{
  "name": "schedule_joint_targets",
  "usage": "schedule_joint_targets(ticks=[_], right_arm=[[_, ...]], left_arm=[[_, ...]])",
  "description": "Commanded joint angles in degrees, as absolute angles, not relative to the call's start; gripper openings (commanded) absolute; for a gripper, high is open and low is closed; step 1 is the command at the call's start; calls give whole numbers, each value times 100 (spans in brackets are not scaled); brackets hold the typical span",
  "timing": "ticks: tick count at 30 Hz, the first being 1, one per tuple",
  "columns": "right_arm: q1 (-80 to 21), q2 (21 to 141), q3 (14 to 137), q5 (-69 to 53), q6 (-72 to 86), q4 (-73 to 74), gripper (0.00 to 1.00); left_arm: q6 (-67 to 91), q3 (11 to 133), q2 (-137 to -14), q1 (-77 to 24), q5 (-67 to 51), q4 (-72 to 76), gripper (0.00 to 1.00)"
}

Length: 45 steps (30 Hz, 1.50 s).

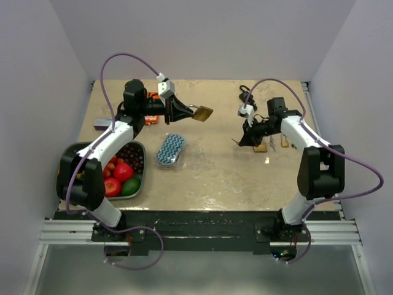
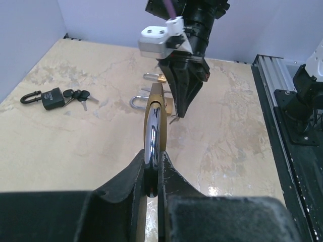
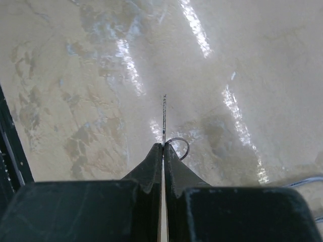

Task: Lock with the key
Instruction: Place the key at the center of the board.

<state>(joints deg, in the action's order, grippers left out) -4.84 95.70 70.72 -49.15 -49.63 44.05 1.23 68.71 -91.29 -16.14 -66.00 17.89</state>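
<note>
My left gripper (image 1: 187, 113) is shut on the shackle of a brass padlock (image 1: 203, 114) and holds it above the table, body pointing right. In the left wrist view the padlock (image 2: 153, 121) shows edge-on between my fingers (image 2: 132, 174). My right gripper (image 1: 244, 141) is shut on a thin key (image 3: 164, 118) with a small ring (image 3: 177, 146); it is held above the table, blade pointing away. In the left wrist view the right gripper (image 2: 180, 103) hangs just beyond the padlock.
Two more brass padlocks (image 2: 151, 101) lie under the right gripper. A black padlock with keys (image 2: 53, 98) lies at the back. A blue patterned case (image 1: 170, 150), a tray of fruit (image 1: 124, 172) and a small grey box (image 1: 102, 123) sit on the left.
</note>
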Motion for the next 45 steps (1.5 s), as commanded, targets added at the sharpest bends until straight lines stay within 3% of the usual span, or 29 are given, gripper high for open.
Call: schedule_joint_targets(ticks=[1,9,27,29,30,31,34,41,45], right_arm=[[-466,9782,7242,-3913,-3185,3484,0],[-466,9975,6943,-3059,-1206,2699,0],[-475,10468,6513,-2470,-44,2197,0],[-475,10494,6504,-2469,-44,2162,11],[-475,10503,6521,-2531,-44,2171,20],[-475,10520,6548,-2592,113,2223,35],[-475,10521,6627,-2645,167,2329,56],[-536,9819,6943,-3014,-156,2259,72],[-896,9466,7040,-2963,-999,2337,80]], left_arm=[[-368,6900,-8807,-1626,-6224,1838,0],[-887,6987,-8903,-1696,-5819,835,0],[-940,6609,-8877,-1916,-5608,879,0],[-923,6609,-8921,-1934,-5608,853,0],[-932,6618,-8947,-1951,-5616,792,0],[-940,6653,-8999,-1960,-5608,748,0],[-967,6758,-9105,-2013,-5546,475,0],[-643,7189,-9421,-2355,-5142,-386,0],[513,7742,-9957,-2540,-5422,-896,0]])
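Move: The right hand holds the key; the bare board spot it is going to lies about 4 cm ahead, 3 cm to its right and 9 cm below. Just beside that spot, a gold padlock lies about 6 cm ahead and 9 cm right of the hand, with some loose keys about 6 cm ahead and 14 cm right. From the left hand, still holding another padlock by its shackle, the spot is some 24 cm right, 2 cm ahead and 26 cm below; the patterned packet is about 7 cm left, 1 cm back and 25 cm below. The right hand carries the key forward and down, a little to the right, turning some 45 degrees clockwise and tipping its fingers steeper, then about 8.5 cm below its start opens wide to let the key go on the board and lifts away about 3 cm. Meanwhile the left hand keeps its grip on the padlock's shackle and sinks about 11 cm towards the board, fingertips tipping down, easing slightly right and back at the end. ##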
